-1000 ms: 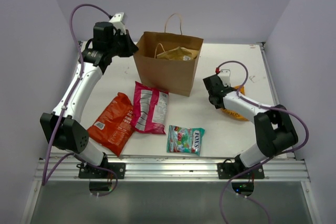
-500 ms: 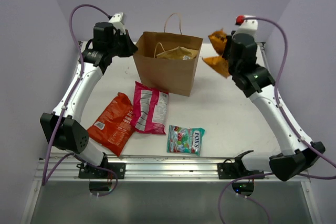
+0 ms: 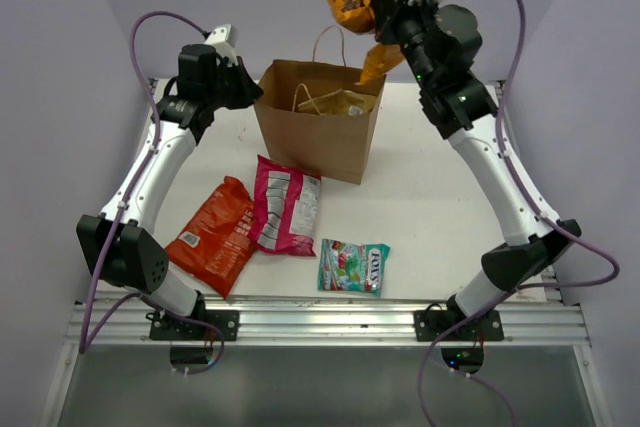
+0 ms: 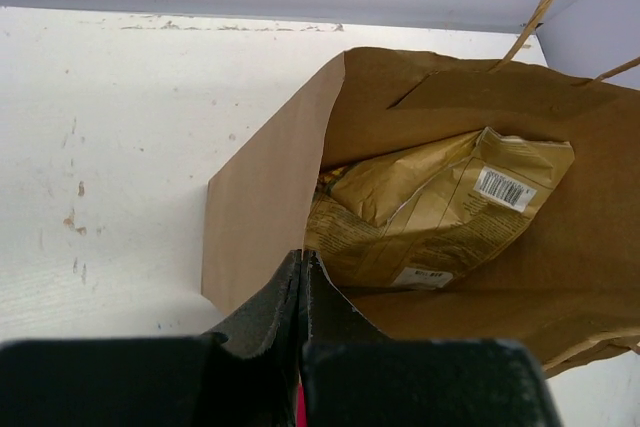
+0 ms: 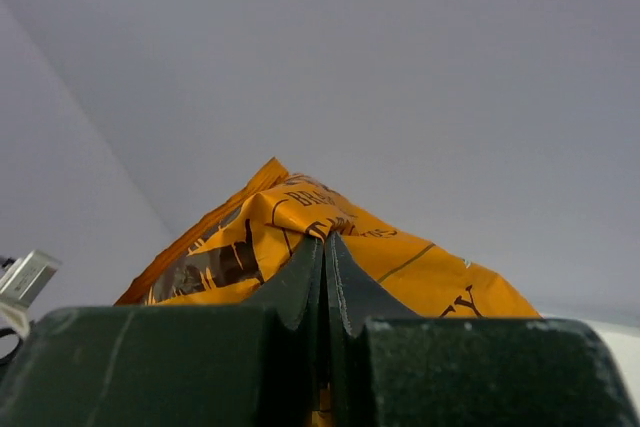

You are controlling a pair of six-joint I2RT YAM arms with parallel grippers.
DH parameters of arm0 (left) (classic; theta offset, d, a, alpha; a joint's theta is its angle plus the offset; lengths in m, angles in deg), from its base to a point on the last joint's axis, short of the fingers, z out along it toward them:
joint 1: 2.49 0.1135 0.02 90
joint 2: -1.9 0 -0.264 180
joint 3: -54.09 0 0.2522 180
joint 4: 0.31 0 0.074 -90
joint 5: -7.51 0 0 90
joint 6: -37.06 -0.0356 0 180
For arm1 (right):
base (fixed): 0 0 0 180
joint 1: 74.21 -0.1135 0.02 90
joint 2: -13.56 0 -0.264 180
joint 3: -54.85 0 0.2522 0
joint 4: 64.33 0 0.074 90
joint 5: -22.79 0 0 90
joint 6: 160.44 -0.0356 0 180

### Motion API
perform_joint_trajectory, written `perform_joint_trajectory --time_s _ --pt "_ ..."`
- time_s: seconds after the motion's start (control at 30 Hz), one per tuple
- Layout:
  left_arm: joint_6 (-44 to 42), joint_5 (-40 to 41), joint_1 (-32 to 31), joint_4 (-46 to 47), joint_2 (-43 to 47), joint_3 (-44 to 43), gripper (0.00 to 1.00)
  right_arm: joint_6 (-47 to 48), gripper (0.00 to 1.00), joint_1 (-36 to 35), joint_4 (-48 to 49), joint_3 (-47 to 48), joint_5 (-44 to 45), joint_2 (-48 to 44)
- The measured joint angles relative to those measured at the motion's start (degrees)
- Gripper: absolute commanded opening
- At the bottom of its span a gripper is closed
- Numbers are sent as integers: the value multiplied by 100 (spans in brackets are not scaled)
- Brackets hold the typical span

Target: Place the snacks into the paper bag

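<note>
The brown paper bag stands upright at the back of the table, its mouth open. The tan kraft pouch lies inside it, also seen in the left wrist view. My left gripper is shut on the paper bag's left rim. My right gripper is shut on the orange-yellow bag and holds it high above the bag's right rear; it shows in the lower middle of the right wrist view. The red-orange chip bag, magenta bag and teal candy packet lie flat in front.
The white table is walled by lilac panels at the left, back and right. A metal rail runs along the near edge with both arm bases on it.
My right arm lifted the orange-yellow bag from the table's right side, raised it and swung it left to high above the paper bag. The left arm has not moved.
</note>
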Motion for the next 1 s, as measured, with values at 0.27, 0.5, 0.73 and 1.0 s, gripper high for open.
perform_joint_trajectory --time_s 0.27,0.5,0.73,1.0 --pt "17 0 0 7 0 0 0 -127 0 -776 61 136 -208 706" --pt "17 -9 0 13 0 2 0 -151 0 -1217 538 -278 66 710" --pt "15 -55 0 24 0 15 0 -142 0 -1517 970 -1073 647 791" --pt "11 -52 0 63 0 59 0 -31 0 -1517 1029 -334 1150 1637"
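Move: My right hand holds the orange snack high over the far right side of the bag; the paper bag's mouth is about 11 cm to its left, 3 cm farther out and 24 cm below. The gold snack already in the bag is some 7 cm left, 7 cm ahead and 32 cm below, and the back handle stands about 11 cm left, 10 cm ahead and 18 cm below. From my left hand, shut on the bag's left rim, the mouth's middle is about 16 cm to the right, 3 cm ahead and level. I swing my right hand left over the bag, about 15 cm and mostly early on, then sink it towards the mouth, some 14 cm down in all, easing about 4 cm forward at the end as the fingers tip roughly 10 degrees down. They stay shut on the orange snack. My left hand stays still, keeping its pinch on the left rim to steady the bag. ##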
